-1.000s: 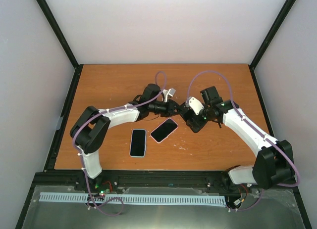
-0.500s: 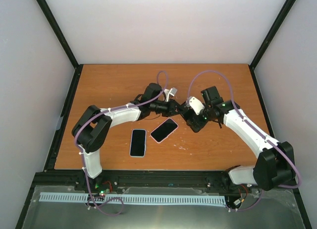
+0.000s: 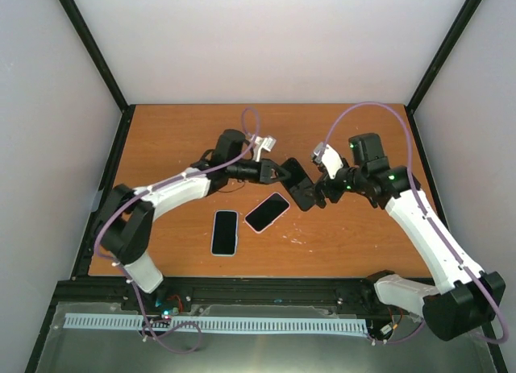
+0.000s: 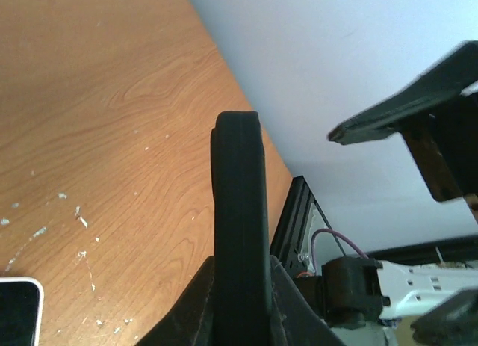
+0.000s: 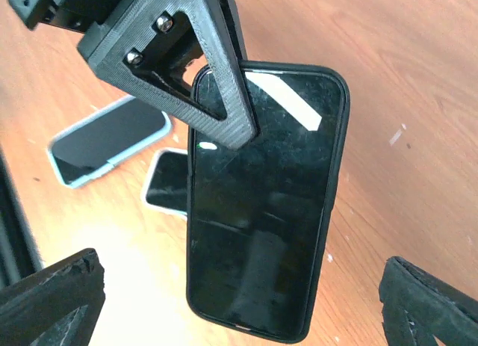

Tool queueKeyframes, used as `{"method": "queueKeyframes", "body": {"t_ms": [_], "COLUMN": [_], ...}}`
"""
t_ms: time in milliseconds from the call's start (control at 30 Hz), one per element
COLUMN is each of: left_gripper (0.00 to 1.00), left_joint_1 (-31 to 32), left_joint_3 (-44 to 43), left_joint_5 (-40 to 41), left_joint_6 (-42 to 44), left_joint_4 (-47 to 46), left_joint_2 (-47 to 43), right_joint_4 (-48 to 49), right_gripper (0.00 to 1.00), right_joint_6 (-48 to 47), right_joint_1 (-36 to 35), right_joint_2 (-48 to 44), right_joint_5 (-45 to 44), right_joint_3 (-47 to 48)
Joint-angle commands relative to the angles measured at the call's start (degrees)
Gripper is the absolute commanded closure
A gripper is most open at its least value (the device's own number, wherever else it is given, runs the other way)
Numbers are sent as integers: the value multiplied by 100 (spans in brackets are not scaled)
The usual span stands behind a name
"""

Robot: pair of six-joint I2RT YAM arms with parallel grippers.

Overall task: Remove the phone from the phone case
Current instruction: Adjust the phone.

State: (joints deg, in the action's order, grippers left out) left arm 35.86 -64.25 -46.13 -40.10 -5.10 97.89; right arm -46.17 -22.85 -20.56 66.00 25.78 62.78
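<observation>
A black phone in a black phone case [image 3: 299, 184] hangs above the middle of the table, between the two grippers. My left gripper [image 3: 282, 173] is shut on its upper end. The left wrist view has the case [image 4: 239, 189] edge-on, pinched between the fingers [image 4: 187, 309]. From the right wrist, the dark screen [image 5: 265, 211] faces the camera, with a left finger [image 5: 187, 69] lying over its top. My right gripper [image 5: 239, 301] stands open, its fingertips [image 5: 52, 294] wide on either side of the phone's lower end, not touching it.
Two more phones lie face up on the table below the held one: one in a white case [image 3: 225, 232] and one in a light blue case [image 3: 267, 212]. Black frame posts stand at the table's edges.
The right gripper has opened wider and risen. The left arm has risen a little with the phone, so the phone now shows between the two grippers.
</observation>
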Motion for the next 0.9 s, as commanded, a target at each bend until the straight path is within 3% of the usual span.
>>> {"method": "queueKeyframes", "body": {"t_ms": [0, 200, 467, 867], "left_gripper": [100, 99, 100, 100], "left_joint_1": [-105, -170, -278, -404], "left_joint_3": [175, 725, 467, -685], "left_joint_5": [-527, -1043, -1397, -2596], "left_joint_6": [970, 1726, 2804, 3777], "left_joint_4": [-99, -172, 544, 1870], "left_joint_2": [-944, -1931, -2882, -2491], "right_joint_4": [-376, -1085, -1661, -3296], "right_gripper": [2, 3, 8, 34], "right_joint_6": [107, -174, -476, -2743], "right_joint_1": [156, 175, 186, 188], "right_joint_2": [-265, -387, -309, -560], "right_joint_5": [1313, 2576, 3447, 4071], "right_joint_3": [329, 1118, 1656, 929]}}
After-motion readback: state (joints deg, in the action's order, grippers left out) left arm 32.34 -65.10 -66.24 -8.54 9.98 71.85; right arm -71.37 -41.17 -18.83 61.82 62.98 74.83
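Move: The left fingers already hold the cased phone by its upper corner; its middle lies roughly 4 cm to that hand's right, 3 cm back and 3 cm below. From the open right hand the cased phone's middle is about 5 cm left, level fore and aft, and 2 cm lower. The pink-rimmed phone lies on the table some 13 cm left of the right hand, level with it, about 20 cm down. Keeping its pinch on the cased phone's upper corner, the left hand lifts about 15 cm while drawing back 11 and left 6, rolling some 35 degrees. The empty right hand goes back and up alongside, roughly 12 cm each, sinking a little at the end; it swings to point left and flatter, its fingers closing part-way about the phone's lower corner, with no touch to be made out. ##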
